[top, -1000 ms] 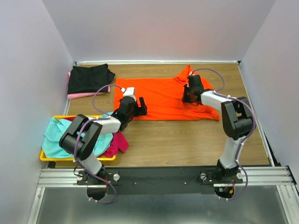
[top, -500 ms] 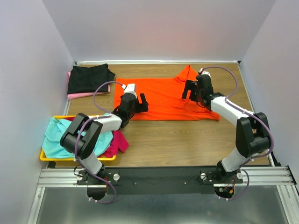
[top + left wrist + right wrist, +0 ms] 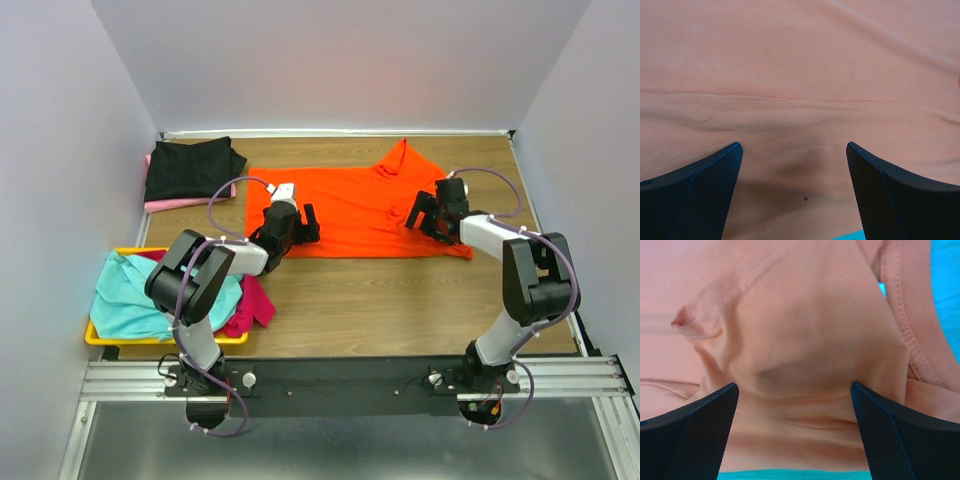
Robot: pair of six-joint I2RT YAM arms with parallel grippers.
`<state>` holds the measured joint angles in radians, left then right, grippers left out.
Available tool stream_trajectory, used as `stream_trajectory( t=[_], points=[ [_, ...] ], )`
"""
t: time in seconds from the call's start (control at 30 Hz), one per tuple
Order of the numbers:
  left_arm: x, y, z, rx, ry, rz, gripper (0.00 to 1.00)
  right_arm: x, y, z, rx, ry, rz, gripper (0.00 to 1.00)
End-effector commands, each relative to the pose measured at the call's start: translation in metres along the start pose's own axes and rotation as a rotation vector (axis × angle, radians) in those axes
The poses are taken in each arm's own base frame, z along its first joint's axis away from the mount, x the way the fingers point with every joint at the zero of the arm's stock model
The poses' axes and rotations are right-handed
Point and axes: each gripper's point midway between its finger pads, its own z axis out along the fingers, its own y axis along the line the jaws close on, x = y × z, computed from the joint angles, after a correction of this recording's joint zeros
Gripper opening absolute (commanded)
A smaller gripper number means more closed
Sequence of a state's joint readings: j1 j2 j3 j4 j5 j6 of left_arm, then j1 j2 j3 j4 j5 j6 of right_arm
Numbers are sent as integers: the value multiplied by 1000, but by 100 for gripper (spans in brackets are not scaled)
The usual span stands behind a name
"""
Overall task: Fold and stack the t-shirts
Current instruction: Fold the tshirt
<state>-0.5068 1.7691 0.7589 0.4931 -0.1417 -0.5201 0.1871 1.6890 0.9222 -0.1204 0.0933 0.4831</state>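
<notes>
The bright orange t-shirt (image 3: 345, 205) lies spread across the middle of the table, its right end rumpled, with a peak toward the back. My left gripper (image 3: 306, 224) hangs low over its near left edge, open, with only flat orange cloth (image 3: 800, 75) between its fingers (image 3: 695, 195). My right gripper (image 3: 421, 214) is open over the shirt's right part. A raised orange fold (image 3: 805, 330) and the collar seam (image 3: 907, 325) lie ahead of its fingertips (image 3: 700, 430), touching neither. Black (image 3: 190, 167) and pale pink (image 3: 165, 205) t-shirts are stacked at the back left.
A shallow yellow tray (image 3: 98, 338) at the near left holds a teal shirt (image 3: 125, 295), with a magenta one (image 3: 255, 305) spilling over its right side. Walls close in the table at the left, back and right. Bare wood (image 3: 380, 300) lies in front of the orange shirt.
My right gripper opened and let go of the orange cloth, then drew back toward the right and nearer. The left gripper crept slightly farther over the shirt's edge.
</notes>
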Motion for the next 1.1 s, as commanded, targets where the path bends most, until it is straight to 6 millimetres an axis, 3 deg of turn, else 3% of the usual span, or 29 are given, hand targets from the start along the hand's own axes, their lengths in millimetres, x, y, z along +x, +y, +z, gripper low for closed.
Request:
stream_trajectory(
  t=[0.0,0.2,0.3,0.43,0.9,1.07],
  points=[
    [5,0,3,0,-17,4,92,19,-23,6,18,82,100,100],
    [19,-5,2,12,3,-1,92,28,-55,10,65,115,182,100],
    [29,-10,-2,21,22,2,92,33,-65,7,66,130,225,100],
    [39,-14,-8,32,35,-1,93,27,-83,-5,93,90,285,100],
    [70,-16,-46,48,65,-11,92,28,-103,-41,159,-40,377,100],
    [80,-21,-61,65,70,-24,92,17,-115,-60,187,-136,418,100]
  ],
)
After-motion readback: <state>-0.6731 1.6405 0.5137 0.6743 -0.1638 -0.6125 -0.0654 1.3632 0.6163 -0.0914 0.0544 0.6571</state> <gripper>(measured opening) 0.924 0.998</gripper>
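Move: Spread beneath both open grippers, about 1 cm under the fingers, the orange t-shirt has its middle some 14 cm to the left hand's right and 2 cm ahead. From the right hand that middle is about 20 cm left, level fore and aft; a small rumple stands 9 cm left and 3 cm ahead, the sleeve corner 8 cm left and 16 cm ahead. The black t-shirt pile lies 25 cm left and 13 cm ahead of the left hand. Dragging the orange t-shirt under wide-open fingertips, both hands stay low and travel to the right and back towards the bases. The left goes about 8 cm back and 3 cm right, sideways first; the right sweeps some 6 cm right, then pulls 6 cm back with a last bit rightwards, turning about 20 degrees clockwise and slipping a little across the cloth. ##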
